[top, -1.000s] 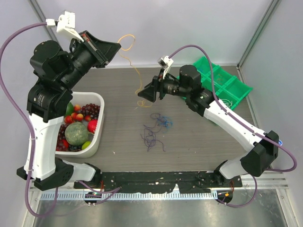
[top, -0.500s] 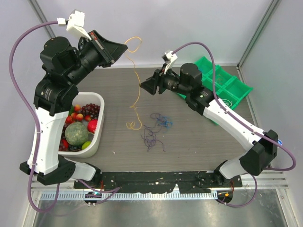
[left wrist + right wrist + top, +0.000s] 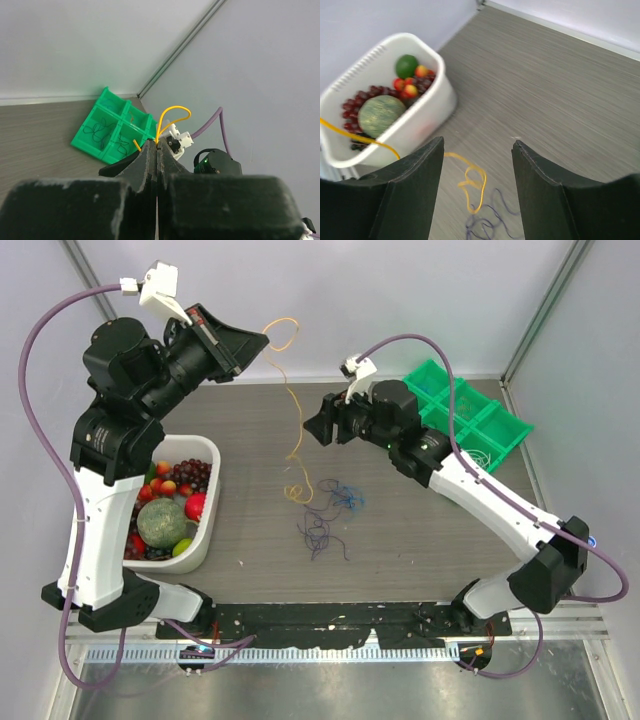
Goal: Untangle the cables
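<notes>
My left gripper (image 3: 262, 341) is held high at the back left, shut on a yellow cable (image 3: 295, 490). The cable loops above the tips and hangs down, and its coiled lower end dangles above the table. In the left wrist view the jaws are pressed together at the tip (image 3: 157, 145), with the yellow cable's loop (image 3: 173, 113) sticking out. A tangle of blue and purple cables (image 3: 326, 516) lies mid-table. My right gripper (image 3: 316, 426) hovers open just right of the hanging strand with nothing in it. Its wrist view looks between the open gripper's (image 3: 477, 143) fingers at the yellow coil (image 3: 475, 187) and the purple cables (image 3: 490, 223).
A white basket (image 3: 207, 532) full of fruit stands at the left, also visible in the right wrist view (image 3: 431, 107). A green compartment tray (image 3: 497, 427) holding dark strands sits at the back right, under the right arm. Grey walls close in the back and sides.
My left gripper shifted slightly right with the yellow cable. The cable's lower end dropped away from the right gripper, swung left, and now hangs back toward the middle.
</notes>
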Available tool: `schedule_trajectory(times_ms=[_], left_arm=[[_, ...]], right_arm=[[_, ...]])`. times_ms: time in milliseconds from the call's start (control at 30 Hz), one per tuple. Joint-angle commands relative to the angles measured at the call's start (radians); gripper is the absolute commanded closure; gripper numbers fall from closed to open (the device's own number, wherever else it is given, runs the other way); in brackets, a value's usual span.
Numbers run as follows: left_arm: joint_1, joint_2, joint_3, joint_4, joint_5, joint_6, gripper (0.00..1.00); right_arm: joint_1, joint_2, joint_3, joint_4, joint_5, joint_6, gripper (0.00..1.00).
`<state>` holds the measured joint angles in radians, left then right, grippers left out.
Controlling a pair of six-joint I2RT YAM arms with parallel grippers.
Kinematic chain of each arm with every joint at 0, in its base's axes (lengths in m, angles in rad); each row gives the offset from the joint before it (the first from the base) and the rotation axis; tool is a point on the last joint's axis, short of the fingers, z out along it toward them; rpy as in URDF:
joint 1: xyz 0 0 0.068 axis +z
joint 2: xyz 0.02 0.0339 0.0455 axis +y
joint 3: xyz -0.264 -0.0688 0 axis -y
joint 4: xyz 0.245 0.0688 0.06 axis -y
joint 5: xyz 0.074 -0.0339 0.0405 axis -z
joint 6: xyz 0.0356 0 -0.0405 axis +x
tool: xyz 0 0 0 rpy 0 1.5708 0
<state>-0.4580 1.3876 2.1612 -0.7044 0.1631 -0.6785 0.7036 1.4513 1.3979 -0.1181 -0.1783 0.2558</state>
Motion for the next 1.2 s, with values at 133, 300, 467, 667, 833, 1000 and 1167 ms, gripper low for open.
schedule_trajectory(times_ms=[133,300,467,667,833,1000,1167], left_arm=[[0.007,-0.012,0.037,0.026,0.042,-0.006,1.0],[0.007,-0.009,0.04,0.031,0.049,-0.009,1.0],[0.009,-0.009,0.04,0.033,0.055,-0.012,1.0],[0.01,-0.019,0.031,0.028,0.049,-0.009,1.0],[0.013,-0.056,-0.01,0.005,-0.025,0.019,1.0],[0.016,-0.13,-0.19,-0.09,-0.284,0.02,1.0],[0.027,-0.108,-0.418,-0.17,-0.194,-0.032,1.0]], right_arm=[[-0.004,-0.121,0.006,-0.069,0.07,-0.096,0.36],[-0.003,-0.12,-0.057,0.101,-0.133,0.052,0.36],[0.019,-0.053,-0.077,0.273,-0.176,0.195,0.36],[0.027,0.032,-0.011,0.273,-0.17,0.221,0.56],[0.027,-0.003,-0.046,0.287,-0.172,0.221,0.99],[0.01,-0.101,-0.045,0.244,-0.053,0.203,0.99],[-0.018,-0.121,0.035,0.184,0.025,0.227,0.99]])
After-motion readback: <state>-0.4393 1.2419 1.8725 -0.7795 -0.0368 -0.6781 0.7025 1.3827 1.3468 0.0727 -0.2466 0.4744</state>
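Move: The yellow cable hangs from the left fingers, already pinched there. The stretch that the right hand goes for is some 4 cm to that hand's left and 2 cm back, about level with its open fingers; from the left hand, it lies about 23 cm below, 3 cm ahead and 5 cm to the right. On the table some 33 cm below the right hand, the purple cable lies about 6 cm back and 2 cm right, the blue cable 2 cm ahead and 8 cm right. Rightward first, the open right hand backs off about 3 cm, swings back and up, then sweeps some 7 cm left and down to the hanging yellow cable, shuts its fingers and pinches it. It then rises about 5 cm and draws right, while the left hand, still gripping the upper part, drops some 8 cm and shifts left, tipping down. ##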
